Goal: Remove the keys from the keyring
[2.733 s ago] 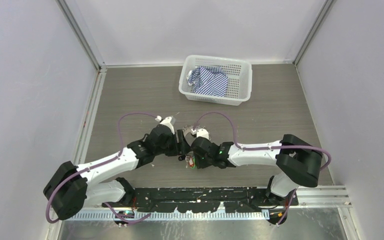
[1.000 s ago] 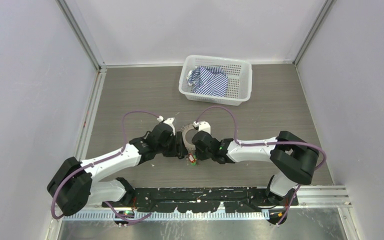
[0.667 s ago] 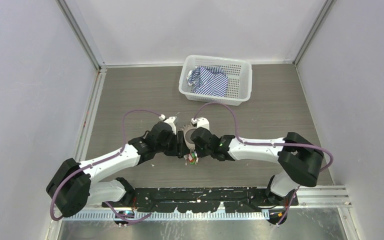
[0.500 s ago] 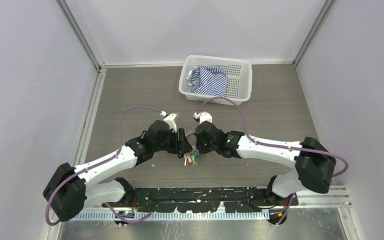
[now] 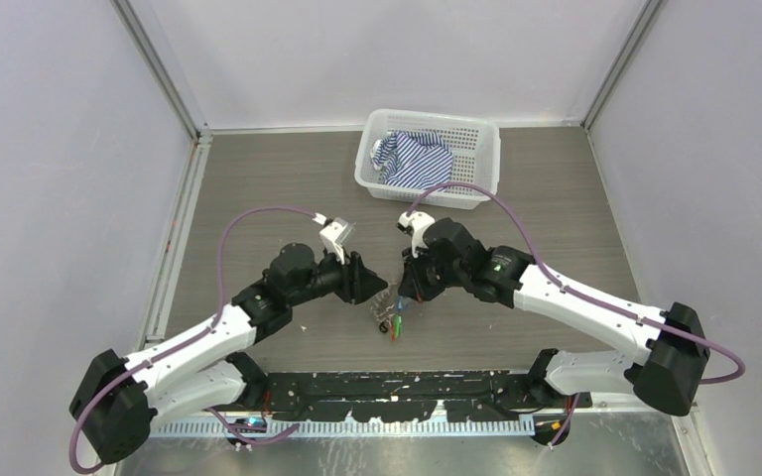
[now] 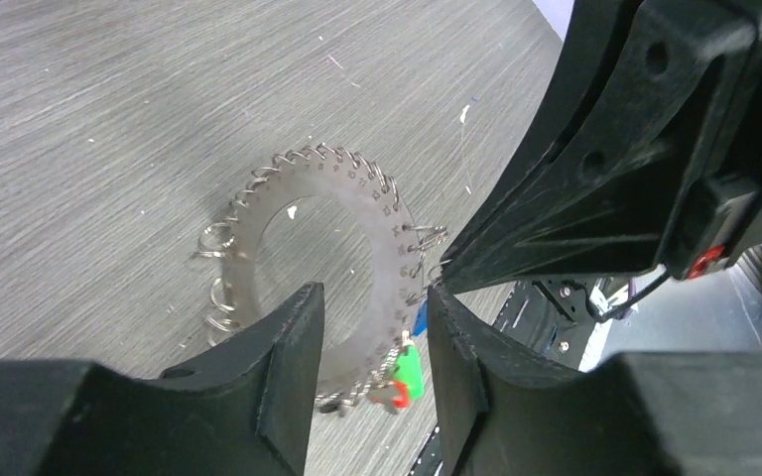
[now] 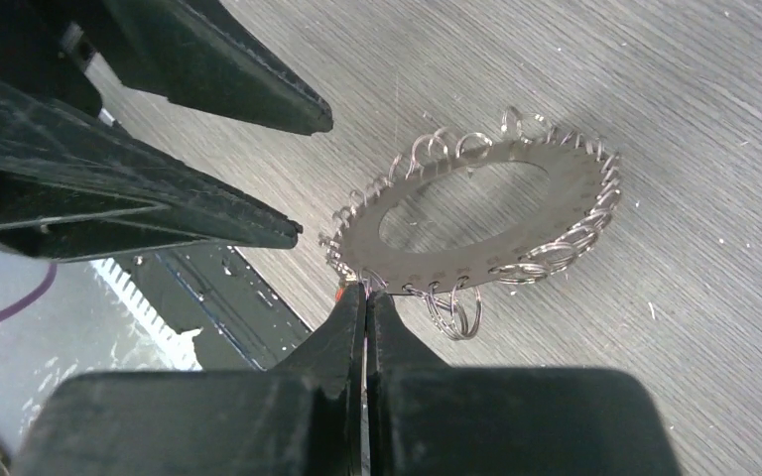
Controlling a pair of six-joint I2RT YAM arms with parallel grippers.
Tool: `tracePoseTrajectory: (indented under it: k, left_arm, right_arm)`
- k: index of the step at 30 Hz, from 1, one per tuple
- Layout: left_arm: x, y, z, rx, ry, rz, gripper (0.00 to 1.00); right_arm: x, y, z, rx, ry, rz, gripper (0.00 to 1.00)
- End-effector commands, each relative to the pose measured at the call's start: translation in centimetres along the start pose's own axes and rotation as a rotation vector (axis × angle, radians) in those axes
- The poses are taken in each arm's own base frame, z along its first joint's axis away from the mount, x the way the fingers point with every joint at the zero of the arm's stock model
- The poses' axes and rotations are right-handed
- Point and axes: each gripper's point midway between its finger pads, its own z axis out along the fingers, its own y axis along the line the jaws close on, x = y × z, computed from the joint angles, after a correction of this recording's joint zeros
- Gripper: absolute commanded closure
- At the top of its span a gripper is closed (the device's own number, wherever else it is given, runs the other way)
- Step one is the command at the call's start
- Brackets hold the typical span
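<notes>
The keyring (image 7: pixel 476 233) is a flat toothed metal hoop rimmed with small wire rings. It hangs tilted above the table, and my right gripper (image 7: pixel 365 290) is shut on its near edge. In the left wrist view the keyring (image 6: pixel 382 223) hangs just beyond my left gripper (image 6: pixel 369 342), whose jaws stand open around nothing. The keys (image 6: pixel 407 369) dangle from the hoop's lower edge, with green, red and blue heads showing. In the top view the keyring (image 5: pixel 387 303) and keys (image 5: pixel 394 324) hang between the left gripper (image 5: pixel 375 289) and right gripper (image 5: pixel 407 295).
A white plastic basket (image 5: pixel 486 164) holding a striped shirt (image 5: pixel 415 159) stands at the back of the table. A black rail (image 5: pixel 407 392) runs along the near edge. Grey walls close in both sides.
The two grippers, pressed together on the keyring before, have risen. The left has narrowed and stands off the hoop. The right has shut on it.
</notes>
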Motion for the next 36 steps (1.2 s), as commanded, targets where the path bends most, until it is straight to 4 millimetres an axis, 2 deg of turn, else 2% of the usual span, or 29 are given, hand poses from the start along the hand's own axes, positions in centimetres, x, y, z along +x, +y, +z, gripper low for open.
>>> tracePoseTrajectory:
  k: [1, 3, 7, 11, 16, 23, 30, 36]
  left_arm:
    - [-0.7, -1.5, -0.3, 0.112, -0.062, 0.132, 0.53]
    - [0.0, -2.0, -0.2, 0.149, -0.067, 0.159, 0.45]
    - [1.3, -2.2, -0.1, 0.156, -0.136, 0.237, 0.40]
    - [1.6, -3.1, -0.2, 0.194, -0.225, 0.280, 0.33]
    - [2.1, -3.7, 0.1, 0.195, -0.226, 0.277, 0.22]
    - [1.8, -3.0, 1.5, 0.115, -0.266, 0.306, 0.18]
    - [2.5, -3.9, 2.5, 0.134, -0.264, 0.307, 0.19]
    - [1.8, -3.5, 2.7, 0.052, -0.329, 0.285, 0.15]
  right_arm:
    - [-2.3, 1.8, -2.8, -0.090, -0.047, -0.047, 0.99]
    - [-2.5, 1.7, -3.2, -0.093, -0.048, -0.044, 0.99]
    - [-2.6, 1.7, -3.7, -0.097, -0.045, -0.047, 0.99]
    - [-2.4, 1.5, -3.5, -0.085, -0.021, -0.039, 0.99]
    - [-2.4, 0.9, -3.2, -0.054, -0.003, -0.024, 0.99]
    - [-3.2, 1.3, -3.1, -0.061, 0.001, -0.015, 0.99]
    - [-4.1, 1.3, -3.4, -0.037, 0.001, 0.003, 0.99]
    - [-5.1, 0.8, -3.1, 0.025, -0.012, 0.086, 0.99]
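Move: The blue key hangs about 3 cm back, 4 cm to the right and 5 cm below my left hand, and about 3 cm under and 1 cm left of my right fingertips, which already pinch the keyring's edge. From my left hand, the green key is some 5 cm back, 4 cm right and 9 cm down. The keyring's centre lies about 1 cm back, 1 cm right and 8 cm below that hand. I bring my left hand about 5 cm back and down, past the near side of the keyring, opening its fingers wide. After a short bob up I ease it down again and about 4 cm right overall towards the hanging keys, its forward side rolling up some 20 degrees. My right hand keeps its pinch, shifts slightly right and raises the keyring about 3 cm. ##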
